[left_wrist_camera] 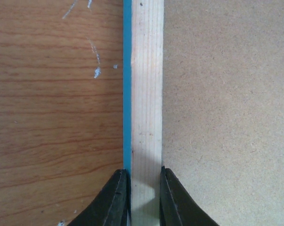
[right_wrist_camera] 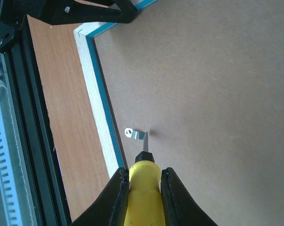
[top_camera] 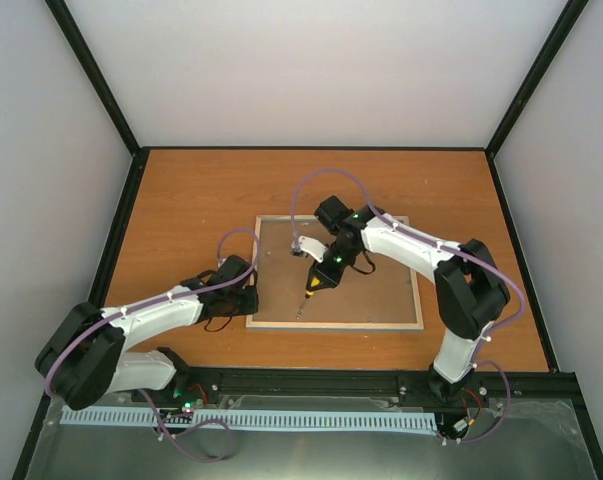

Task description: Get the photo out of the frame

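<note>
The frame lies face down on the table, showing its brown backing board inside a pale wood rim with a turquoise edge. The photo is hidden under the board. My left gripper is shut on the frame's left rail, one finger on each side of it. My right gripper is shut on a yellow-handled screwdriver. The screwdriver's blade tip touches a small metal tab that lies on the backing board beside the frame's near rail.
The wooden table surrounds the frame. A black rail with the arm bases runs along the near edge. Grey walls with black corner posts enclose the other three sides.
</note>
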{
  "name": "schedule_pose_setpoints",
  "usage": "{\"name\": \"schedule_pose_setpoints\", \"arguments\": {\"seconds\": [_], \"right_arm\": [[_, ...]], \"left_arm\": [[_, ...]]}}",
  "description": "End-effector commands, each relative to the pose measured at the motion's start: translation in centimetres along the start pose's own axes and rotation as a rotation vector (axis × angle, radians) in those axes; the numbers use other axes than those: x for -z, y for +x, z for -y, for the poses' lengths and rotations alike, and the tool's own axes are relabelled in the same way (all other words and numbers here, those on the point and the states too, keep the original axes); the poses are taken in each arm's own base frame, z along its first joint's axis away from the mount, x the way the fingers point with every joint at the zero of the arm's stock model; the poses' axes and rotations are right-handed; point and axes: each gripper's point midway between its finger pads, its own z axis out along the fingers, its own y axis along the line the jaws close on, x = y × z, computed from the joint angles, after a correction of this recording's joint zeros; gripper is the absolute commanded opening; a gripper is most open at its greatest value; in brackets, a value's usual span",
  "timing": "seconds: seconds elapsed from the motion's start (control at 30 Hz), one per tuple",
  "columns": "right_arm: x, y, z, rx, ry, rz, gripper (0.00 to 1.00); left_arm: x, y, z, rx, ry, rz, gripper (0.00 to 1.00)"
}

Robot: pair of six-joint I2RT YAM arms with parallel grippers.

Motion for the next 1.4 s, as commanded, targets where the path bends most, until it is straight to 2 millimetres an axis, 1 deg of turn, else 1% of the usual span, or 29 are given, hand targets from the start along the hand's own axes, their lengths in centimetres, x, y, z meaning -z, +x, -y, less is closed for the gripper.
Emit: {"name": "schedule_pose_setpoints", "arguments": {"seconds": [0.0, 0.03, 0.07, 0.1, 0.13, 0.17, 0.2, 0.23, 0.27, 0.3, 0.33, 0.37, 0.43, 0.47, 0.53, 0.6, 0.67, 0.7, 0.77, 0.83, 0.87, 0.93, 1.0, 1.13, 1.23, 1.37], "right_arm": [[4.0, -0.8, -0.2, 0.011, 0.077, 0.054, 0.03], [5.0, -1.0, -0.1, 0.007, 0.089, 0.077, 0.03], [6.2, -1.2, 0.2, 0.007, 0.113, 0.098, 0.03], [7.4, -1.2, 1.0, 0.0, 0.146, 0.115, 0.03], [8.8, -1.0, 2.0, -0.009, 0.191, 0.133, 0.03], [9.9, -0.5, 3.4, -0.028, 0.239, 0.143, 0.03], [11.3, 0.3, 5.2, -0.058, 0.29, 0.152, 0.03], [12.5, 1.2, 6.8, -0.089, 0.336, 0.156, 0.03], [13.9, 2.3, 8.4, -0.122, 0.382, 0.159, 0.03], [15.6, 3.8, 10.3, -0.167, 0.435, 0.168, 0.03], [16.9, 4.9, 11.6, -0.19, 0.482, 0.175, 0.03], [18.3, 6.2, 12.8, -0.216, 0.532, 0.176, 0.03], [20.2, 9.0, 15.0, -0.242, 0.647, 0.134, 0.03], [20.9, 10.4, 15.9, -0.258, 0.688, 0.117, 0.03], [22.0, 12.9, 17.3, -0.291, 0.751, 0.085, 0.03], [22.5, 15.2, 18.4, -0.328, 0.78, 0.041, 0.03], [22.7, 17.3, 19.2, -0.354, 0.795, -0.01, 0.03], [22.4, 18.2, 19.4, -0.357, 0.791, -0.035, 0.03], [21.4, 19.3, 19.2, -0.342, 0.768, -0.08, 0.03], [20.0, 19.5, 18.2, -0.312, 0.7, -0.087, 0.03], [19.3, 19.4, 17.7, -0.301, 0.66, -0.082, 0.03], [17.9, 19.1, 16.4, -0.278, 0.588, -0.078, 0.03], [16.6, 18.8, 15.0, -0.246, 0.524, -0.087, 0.03], [14.4, 17.6, 11.8, -0.159, 0.43, -0.105, 0.03], [12.8, 17.0, 9.0, -0.093, 0.353, -0.138, 0.03], [11.0, 16.2, 6.1, -0.015, 0.301, -0.173, 0.03]], "left_arm": [[1.1, -3.9, 0.7, -0.022, -0.02, 0.085, 0.03], [1.3, -5.1, 0.5, -0.013, -0.034, 0.102, 0.09], [1.7, -6.4, 0.2, 0.0, -0.05, 0.119, 0.26], [2.1, -7.6, -0.3, 0.011, -0.076, 0.135, 0.46], [3.0, -9.1, -0.4, 0.017, -0.11, 0.168, 0.57], [3.8, -10.2, -0.5, 0.01, -0.143, 0.195, 0.62], [4.8, -11.2, 0.1, -0.007, -0.14, 0.22, 0.62], [5.6, -11.7, 1.0, -0.029, -0.114, 0.228, 0.62], [6.3, -11.6, 2.6, -0.065, -0.054, 0.221, 0.61], [7.1, -11.2, 4.7, -0.13, 0.029, 0.223, 0.61], [7.7, -10.4, 6.9, -0.199, 0.117, 0.214, 0.6], [8.2, -8.8, 9.0, -0.262, 0.195, 0.193, 0.6], [8.7, -5.8, 12.1, -0.34, 0.33, 0.139, 0.58], [8.7, -4.0, 13.2, -0.375, 0.379, 0.109, 0.57], [8.2, -0.8, 14.4, -0.408, 0.414, 0.044, 0.56], [7.3, 2.5, 14.8, -0.443, 0.42, -0.039, 0.55], [6.7, 5.2, 14.9, -0.463, 0.421, -0.108, 0.53], [6.3, 6.2, 14.7, -0.456, 0.43, -0.146, 0.53], [5.7, 8.0, 14.1, -0.427, 0.439, -0.222, 0.52], [4.9, 8.7, 12.9, -0.373, 0.397, -0.248, 0.52], [4.6, 8.6, 12.1, -0.337, 0.357, -0.245, 0.56], [4.2, 7.4, 10.4, -0.261, 0.255, -0.187, 0.65], [4.0, 6.4, 9.1, -0.182, 0.202, -0.159, 0.7], [3.3, 4.8, 6.7, -0.012, 0.181, -0.143, 0.72], [3.0, 2.9, 5.2, 0.091, 0.161, -0.081, 0.71], [2.3, 0.5, 2.7, 0.215, 0.114, -0.038, 0.73]]}}
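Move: The left hand still pinches the frame's left rail; the left end of the near rail lies some 6 cm back and 4 cm to its right, and the near clip about 4 cm back and 12 cm right. For the right hand, holding the screwdriver, the right rail is about 28 cm right, 3 cm ahead and 8 cm below, the near-right corner 30 cm right and 10 cm back, and that clip 6 cm back, 5 cm left and 8 cm below. The left hand opens and comes off the left rail, rising forward before it swings right and back over the near-left corner and sinks, then eases forward and left some 6 cm, fingers wide, to the near rail. The right hand keeps the screwdriver, lifts it off the clip and carries it right about 31 cm and forward past the right rail, then lowers and turns back left and towards the base, its shaft pushing on that rail's outer side. ##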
